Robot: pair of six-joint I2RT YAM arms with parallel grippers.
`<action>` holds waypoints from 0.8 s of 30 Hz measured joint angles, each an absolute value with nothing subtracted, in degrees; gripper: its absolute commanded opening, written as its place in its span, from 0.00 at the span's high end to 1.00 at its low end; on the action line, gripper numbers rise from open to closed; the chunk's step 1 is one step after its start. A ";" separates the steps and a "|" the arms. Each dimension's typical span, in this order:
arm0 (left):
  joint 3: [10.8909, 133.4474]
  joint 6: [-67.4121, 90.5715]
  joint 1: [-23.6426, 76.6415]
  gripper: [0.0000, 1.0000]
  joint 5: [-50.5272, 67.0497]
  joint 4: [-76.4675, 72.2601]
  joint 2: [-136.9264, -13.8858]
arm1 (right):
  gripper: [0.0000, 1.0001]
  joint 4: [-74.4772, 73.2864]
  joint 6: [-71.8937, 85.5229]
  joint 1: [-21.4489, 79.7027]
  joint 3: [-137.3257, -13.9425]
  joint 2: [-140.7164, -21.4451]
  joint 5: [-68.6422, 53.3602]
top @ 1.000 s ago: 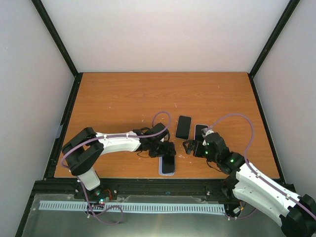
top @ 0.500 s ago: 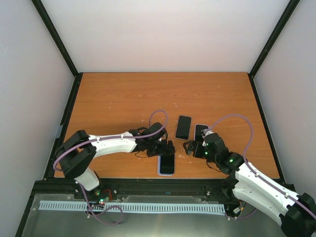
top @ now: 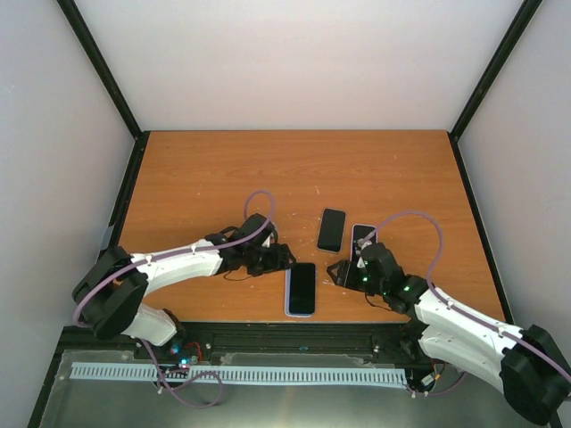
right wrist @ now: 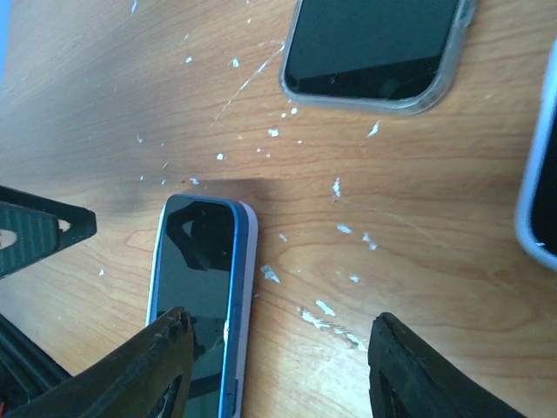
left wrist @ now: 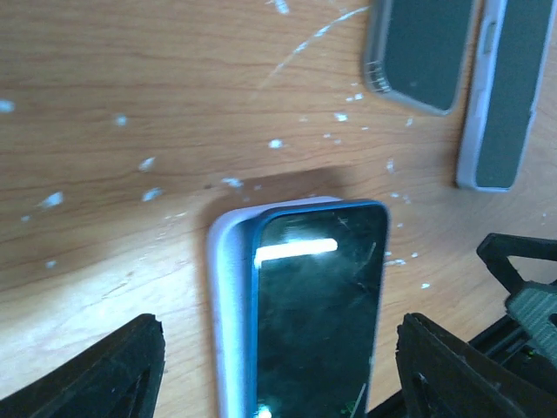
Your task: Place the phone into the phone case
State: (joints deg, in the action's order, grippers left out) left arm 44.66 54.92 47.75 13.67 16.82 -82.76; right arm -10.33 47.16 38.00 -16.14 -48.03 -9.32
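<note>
The phone [top: 302, 287], dark glass with a blue rim, lies face up on the lavender phone case [top: 289, 301] near the table's front edge. In the left wrist view the phone [left wrist: 318, 305] shows a wide band of case [left wrist: 228, 305] along one long side only, so it sits off-centre on the case. My left gripper [top: 278, 259] is just left of the phone's far end, open and holding nothing [left wrist: 287, 383]. My right gripper [top: 343, 271] hovers to the right, open and empty [right wrist: 278, 374]; one finger [right wrist: 130, 374] overlaps the phone [right wrist: 196, 287] in its view.
Two more phones lie behind: one in a clear case [top: 332, 229], and one in a pale case [top: 361, 235] partly under the right wrist. The right wrist view shows a clear-cased phone [right wrist: 374, 43]. White scuffs mark the wood [right wrist: 326, 309].
My left gripper has drawn back to the left, off the phone. The phone and case have stayed about where they were. My right gripper's jaws have narrowed and it has edged toward the phone.
</note>
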 measured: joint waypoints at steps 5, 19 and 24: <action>39.16 54.39 45.45 0.32 16.58 13.30 -81.54 | 0.50 -5.26 48.77 40.45 -15.90 -53.58 -10.17; 32.97 51.92 45.32 0.47 23.83 3.27 -81.49 | 0.74 3.66 51.16 46.41 -18.81 -68.95 -11.31; 32.34 50.94 45.32 0.52 25.28 0.51 -82.78 | 0.79 6.04 52.07 48.10 -19.92 -73.21 -11.49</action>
State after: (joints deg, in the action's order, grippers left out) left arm 32.34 50.94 45.32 25.28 0.51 -82.78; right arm 6.04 52.07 48.10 -19.92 -73.21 -11.49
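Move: The phone lies loose on its lavender case, shifted towards the case's right side, with its middle about 9 cm left of the right hand, 4 cm back and 6 cm below it. From the left hand it is some 8 cm back, 3 cm right and 6 cm down. The clear-cased phone is about 12 cm straight ahead of the right hand, and the other lavender-cased phone 7 cm ahead and 9 cm right, both some 6 cm lower. The right hand sweeps about 6 cm left and sinks some 4 cm towards the phone's right long edge near its far half, tipping and turning counter-clockwise a little as its fingers close from half open to a narrow gap; whether they touch the edge can't be told. The left hand, its fingers closing partway, comes down about 3 cm and back nearly as far over the phone's left side and the case's bare rim, swinging briefly left and returning as it rolls some 10 degrees. ##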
